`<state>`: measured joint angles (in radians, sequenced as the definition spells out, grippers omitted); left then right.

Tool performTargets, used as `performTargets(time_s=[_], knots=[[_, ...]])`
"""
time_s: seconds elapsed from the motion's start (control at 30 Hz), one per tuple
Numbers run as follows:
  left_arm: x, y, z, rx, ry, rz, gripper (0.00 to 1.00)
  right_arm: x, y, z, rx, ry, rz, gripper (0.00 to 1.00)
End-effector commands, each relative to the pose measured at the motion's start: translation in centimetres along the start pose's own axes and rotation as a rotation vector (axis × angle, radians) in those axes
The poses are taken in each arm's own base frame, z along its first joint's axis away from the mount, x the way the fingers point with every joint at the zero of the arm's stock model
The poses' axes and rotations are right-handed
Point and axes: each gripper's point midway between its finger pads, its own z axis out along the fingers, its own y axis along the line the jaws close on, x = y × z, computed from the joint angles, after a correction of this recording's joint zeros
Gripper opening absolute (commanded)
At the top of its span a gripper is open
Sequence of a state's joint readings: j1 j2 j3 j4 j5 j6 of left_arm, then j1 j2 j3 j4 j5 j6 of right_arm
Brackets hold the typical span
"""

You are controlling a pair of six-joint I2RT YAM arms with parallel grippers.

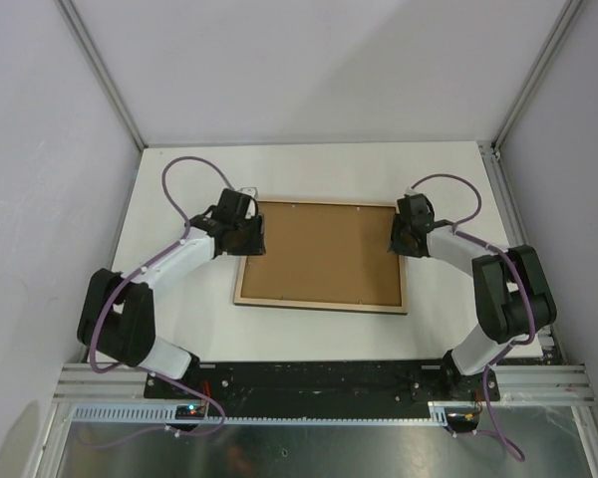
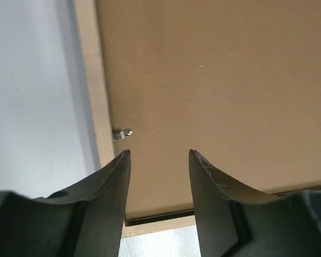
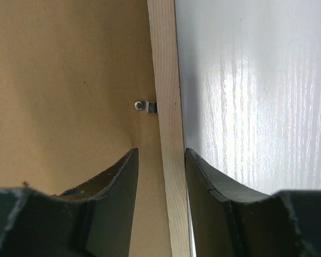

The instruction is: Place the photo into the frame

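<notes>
The frame (image 1: 319, 305) lies face down in the middle of the table, pale wood reverse up, with the brown backing board (image 1: 324, 254) inside it. The photo is hidden. My left gripper (image 1: 249, 237) is open at the frame's left edge; in the left wrist view (image 2: 159, 152) its jaws hover over the backing board (image 2: 219, 80) beside the wood rim (image 2: 90, 80) and a metal tab (image 2: 122, 133). My right gripper (image 1: 401, 239) is open at the frame's right edge; in the right wrist view (image 3: 160, 151) its jaws straddle the wood rim (image 3: 165, 69) below a tab (image 3: 144, 106).
The white table (image 1: 309, 169) is enclosed by grey walls at the left, back and right. A dark gap (image 2: 150, 217) shows between the backing board and the rim at the corner near my left gripper. Bare table (image 3: 257, 96) lies right of the frame.
</notes>
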<state>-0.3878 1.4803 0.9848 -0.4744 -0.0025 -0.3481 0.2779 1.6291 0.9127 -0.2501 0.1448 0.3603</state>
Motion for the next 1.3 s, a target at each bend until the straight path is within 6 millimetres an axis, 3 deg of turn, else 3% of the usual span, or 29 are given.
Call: performTargets(time_s=[0.0,0.17,0.33,0.53,0.63,0.77,0.87,1.03,1.27], knots=[[-2.4,-3.3,-2.3,0.038,-0.117,0.119,0.54,0.8,-0.9,-1.2,0.054,-0.002,-0.02,0.43],[-2.1,-6.5,-3.2,0.057,-0.157,0.218,0.56,1.5,-1.5,-1.4,0.069,0.009,-0.017,0.4],[-1.2,-9.3,-3.8,0.095,-0.189,0.311,0.57,1.7,-2.1,-1.3,0.082,0.014,-0.004,0.29],[0.7,-13.7,-5.1,0.189,-0.274,0.456,0.65,2.2,-2.5,-1.2,0.082,0.032,-0.01,0.27],[2.0,-16.6,-6.1,0.24,-0.339,0.566,0.71,2.2,-2.5,-1.1,0.075,0.037,-0.012,0.23],[4.5,-19.5,-6.7,0.258,-0.422,0.731,0.79,1.9,-2.6,-1.4,0.064,0.036,0.003,0.07],[6.7,-21.3,-6.8,0.289,-0.491,0.859,0.82,1.3,-2.6,-2.0,0.062,0.025,0.016,0.01],[9.7,-23.4,-7.5,0.382,-0.605,1.01,0.84,-0.1,-2.3,-3.4,0.057,-0.007,0.037,0.0],[12.9,-24.5,-7.8,0.458,-0.709,1.207,0.87,-2.1,-1.9,-5.9,0.044,-0.045,0.05,0.0]])
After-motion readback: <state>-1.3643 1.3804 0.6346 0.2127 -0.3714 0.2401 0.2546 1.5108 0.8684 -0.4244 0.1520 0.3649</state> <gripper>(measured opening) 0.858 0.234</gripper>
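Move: The left hand hangs open over the backing board. The middle of the frame's near rail is about 13 cm back, 18 cm to the right and 6 cm below it; the left rail runs some 3 cm to its left, and the near-left corner lies 12 cm back, 5 cm left. The right hand straddles the right rail, whose grip spot is 2 cm back, 1 cm right and just below; a metal clip sits 3 cm ahead, 1 cm left. The right fingers slide back along the right rail about 2 cm, close until both pads pinch it, pause, then drag it back another 2 cm or so and slightly right. Meanwhile the empty left hand swings right and back, roughly 27 cm in all, towards the near rail, opening wide, turning some 60 degrees clockwise and tipping its fingers up; it rises about 5 cm midway, then sinks again. ##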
